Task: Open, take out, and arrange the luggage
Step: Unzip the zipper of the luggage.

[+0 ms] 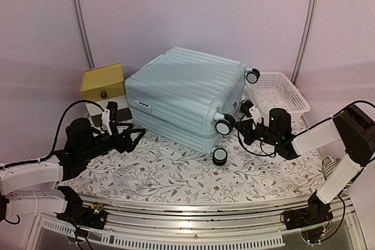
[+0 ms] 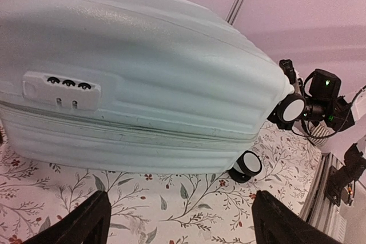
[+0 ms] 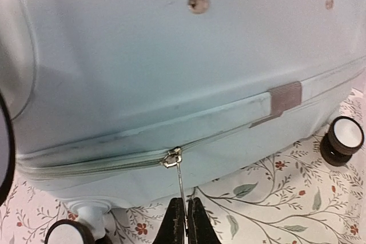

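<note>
The pale mint-blue ribbed luggage (image 1: 187, 95) lies flat and zipped shut on the flowered cloth, its caster wheels (image 1: 223, 125) facing right. My right gripper (image 3: 186, 207) is at its wheel end, shut on the thin metal zipper pull (image 3: 180, 178), which hangs from the slider (image 3: 171, 158) on the zip line. In the top view the right gripper (image 1: 246, 130) sits close to the wheels. My left gripper (image 1: 136, 136) is open and empty, well above the cloth just in front of the luggage's left side, where the combination lock (image 2: 62, 88) shows.
A yellow-topped drawer box (image 1: 103, 86) stands left of the luggage, behind the left arm. A white lattice basket (image 1: 277, 93) sits at the right behind the right gripper. Cables trail by both arms. The table's front rail (image 1: 193, 226) runs along the near edge.
</note>
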Controlling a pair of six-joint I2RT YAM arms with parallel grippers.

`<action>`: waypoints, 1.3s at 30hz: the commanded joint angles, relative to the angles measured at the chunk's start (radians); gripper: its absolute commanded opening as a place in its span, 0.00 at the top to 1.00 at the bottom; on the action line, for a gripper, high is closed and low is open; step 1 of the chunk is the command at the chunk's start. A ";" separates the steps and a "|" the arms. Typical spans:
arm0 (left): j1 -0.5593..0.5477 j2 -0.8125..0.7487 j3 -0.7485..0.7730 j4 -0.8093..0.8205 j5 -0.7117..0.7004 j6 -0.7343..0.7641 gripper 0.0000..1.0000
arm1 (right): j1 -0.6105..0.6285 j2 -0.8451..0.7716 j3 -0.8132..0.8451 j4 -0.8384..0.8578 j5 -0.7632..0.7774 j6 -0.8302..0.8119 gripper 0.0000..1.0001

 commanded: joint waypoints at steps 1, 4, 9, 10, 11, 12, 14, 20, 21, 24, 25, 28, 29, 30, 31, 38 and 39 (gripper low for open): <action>-0.010 -0.011 0.013 -0.001 -0.007 0.009 0.12 | -0.056 -0.012 0.044 0.002 0.401 0.066 0.98; -0.009 -0.014 0.014 -0.016 -0.027 0.010 0.12 | -0.061 -0.006 0.065 -0.025 0.500 0.133 0.99; -0.008 -0.022 0.020 -0.055 -0.080 0.011 0.13 | -0.079 -0.015 0.080 -0.077 0.601 0.200 0.98; -0.008 -0.023 0.019 -0.058 -0.089 0.011 0.13 | -0.084 -0.020 0.081 -0.087 0.602 0.211 0.98; -0.008 -0.024 0.019 -0.062 -0.096 0.010 0.13 | -0.087 -0.026 0.083 -0.101 0.599 0.218 0.98; -0.008 -0.025 0.019 -0.064 -0.101 0.006 0.13 | -0.089 -0.035 0.085 -0.110 0.592 0.220 0.98; -0.008 -0.022 0.019 -0.068 -0.109 0.002 0.13 | -0.090 -0.057 0.088 -0.137 0.555 0.209 0.96; -0.008 0.010 0.029 -0.070 -0.116 -0.014 0.13 | -0.088 -0.131 0.124 -0.293 0.345 0.140 0.74; -0.008 0.016 0.032 -0.070 -0.113 -0.017 0.13 | -0.088 -0.142 0.134 -0.326 0.339 0.138 0.73; -0.008 0.031 0.040 -0.071 -0.109 -0.021 0.13 | -0.089 -0.179 0.155 -0.407 0.343 0.136 0.68; -0.007 0.035 0.043 -0.073 -0.110 -0.021 0.13 | -0.089 -0.195 0.160 -0.428 0.337 0.135 0.63; -0.007 0.044 0.048 -0.080 -0.113 -0.025 0.13 | -0.089 -0.247 0.174 -0.488 0.258 0.122 0.40; -0.007 0.049 0.052 -0.082 -0.116 -0.029 0.13 | -0.088 -0.265 0.185 -0.511 0.212 0.118 0.36; -0.007 0.055 0.054 -0.082 -0.117 -0.033 0.12 | -0.088 -0.273 0.201 -0.540 0.153 0.111 0.33; -0.006 0.065 0.056 -0.083 -0.119 -0.043 0.12 | -0.087 -0.275 0.223 -0.575 0.102 0.103 0.32; 0.001 0.195 0.123 -0.100 -0.083 -0.098 0.13 | -0.042 -0.202 0.432 -0.908 -0.085 -0.003 0.34; 0.002 0.211 0.134 -0.101 -0.082 -0.104 0.13 | -0.025 -0.196 0.451 -0.937 -0.109 -0.018 0.32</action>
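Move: The right fingers are already shut on the zipper pull; its slider sits on the suitcase seam about 2 cm ahead, 3 cm left and 1 cm above the right hand. The grey strip on the seam lies roughly 9 cm ahead and 2 cm up. The near lower wheel is some 5 cm back, 9 cm left and 6 cm down, the far lower wheel about 14 cm ahead, 3 cm right. From the left hand the slider is around 40 cm right, 11 cm forward, 7 cm lower. Still pinching the zipper pull, the right hand drags it about 9 cm to the right and 5 cm forward along the suitcase's wheel end, turning clockwise nearly 30 degrees. Then the fingers open, let go, and the hand rises some 10 cm, swinging back left and a little back, most of the turn undone. The open left hand eases about 3 cm down and forward towards the suitcase, tipping down. ##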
